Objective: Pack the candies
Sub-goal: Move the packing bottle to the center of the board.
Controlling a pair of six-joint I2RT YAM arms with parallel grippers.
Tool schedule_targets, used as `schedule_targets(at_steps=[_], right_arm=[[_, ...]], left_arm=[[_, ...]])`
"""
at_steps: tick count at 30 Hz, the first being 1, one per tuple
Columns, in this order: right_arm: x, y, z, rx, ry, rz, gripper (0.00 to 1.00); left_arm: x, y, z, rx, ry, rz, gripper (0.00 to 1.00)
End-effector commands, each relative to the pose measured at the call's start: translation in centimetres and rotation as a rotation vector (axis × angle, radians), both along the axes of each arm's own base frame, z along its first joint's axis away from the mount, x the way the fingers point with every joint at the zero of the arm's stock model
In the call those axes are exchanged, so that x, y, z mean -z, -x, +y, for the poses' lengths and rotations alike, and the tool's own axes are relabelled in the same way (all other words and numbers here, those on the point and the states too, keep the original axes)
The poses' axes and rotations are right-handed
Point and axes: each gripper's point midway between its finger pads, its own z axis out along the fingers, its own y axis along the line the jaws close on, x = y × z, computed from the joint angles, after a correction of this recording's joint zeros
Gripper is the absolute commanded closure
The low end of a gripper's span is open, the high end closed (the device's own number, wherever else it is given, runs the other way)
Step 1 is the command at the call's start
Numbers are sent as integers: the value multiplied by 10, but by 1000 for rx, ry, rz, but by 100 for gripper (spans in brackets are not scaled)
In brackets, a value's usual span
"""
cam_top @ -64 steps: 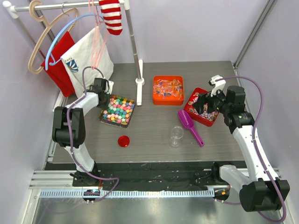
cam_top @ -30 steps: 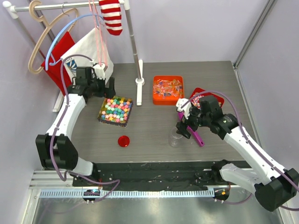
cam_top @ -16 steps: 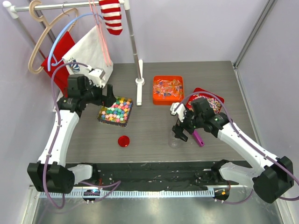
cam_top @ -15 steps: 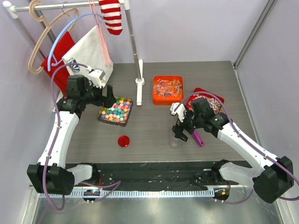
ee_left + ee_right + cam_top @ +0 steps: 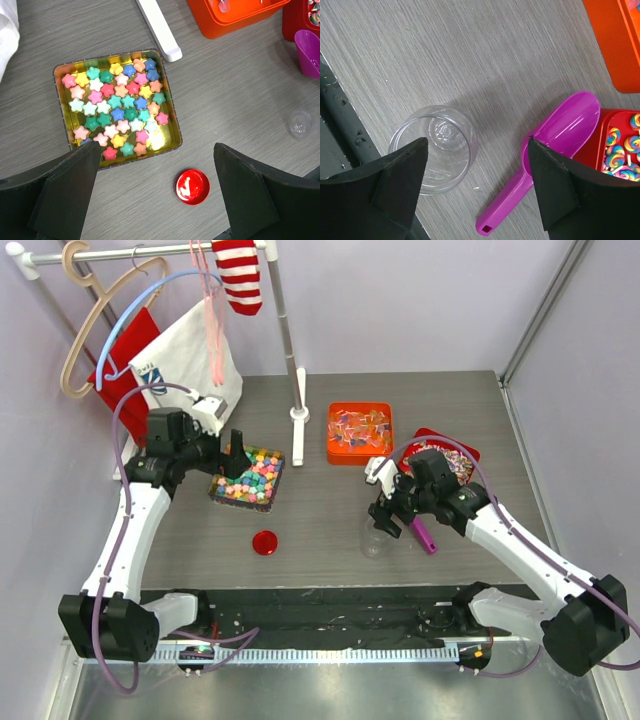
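The candies [image 5: 250, 476] [image 5: 117, 107] are pastel star-shaped sweets filling a square gold tin [image 5: 218, 492] [image 5: 60, 72] at the left middle of the table. My left gripper [image 5: 233, 462] [image 5: 157, 147] hovers open above the tin's back left part, with nothing between its fingers. A red lid [image 5: 264, 542] [image 5: 192, 186] lies in front of the tin. My right gripper [image 5: 386, 519] [image 5: 477, 141] hangs open over the gap between an empty clear jar [image 5: 377, 537] [image 5: 437, 150] and a purple scoop [image 5: 418, 530] [image 5: 555, 135]. It holds nothing.
An orange tin [image 5: 360, 432] [image 5: 235, 15] of wrapped sweets stands at the back centre, and a red tin [image 5: 455, 455] [image 5: 620, 145] of swirl sweets is to its right. The rack's white pole foot [image 5: 299, 420] [image 5: 157, 30] sits behind the gold tin. Hangers, a white bag and a red cloth hang at the back left.
My left gripper has risen from the tin's back left corner to above the tin. My right gripper has moved left and nearer, from over the red tin to between jar and scoop.
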Motion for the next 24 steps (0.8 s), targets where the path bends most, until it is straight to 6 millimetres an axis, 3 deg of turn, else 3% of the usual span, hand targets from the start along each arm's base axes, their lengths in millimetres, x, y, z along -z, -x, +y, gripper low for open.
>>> schedule_targets(at_steps=[1,4,11,16,24], right_arm=[[-8,-11,6,22,-25,-39,20],[-9,-13,7,28,-26,-37,33],[0,-15,11,19,2,-6,48],[-4,-16,15,9,8,-9,75],[-14,-30,32,-8,6,0,83]], left_arm=[[-11,1,-5,19,23,-47,0],[-11,1,-4,18,22,-48,0],[-10,2,-5,22,23,-51,0],[-8,2,-5,24,24,-48,0],[-6,1,-6,29,28,-43,0]])
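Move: The packing bottle stands open end up just beside the right fingers, its middle about 3 cm back, 2 cm left and 5 cm below. From that hand the purple scoop lies some 4 cm ahead and 6 cm right, the red lollipop tray about 17 cm ahead and 14 cm right, and the orange tray roughly 22 cm ahead and 5 cm left. From the idle left hand the bottle is about 19 cm back, 30 cm right. Right hand dips about 2 cm, closes on the packing bottle's rim wall, then eases left, forward and slightly up. ##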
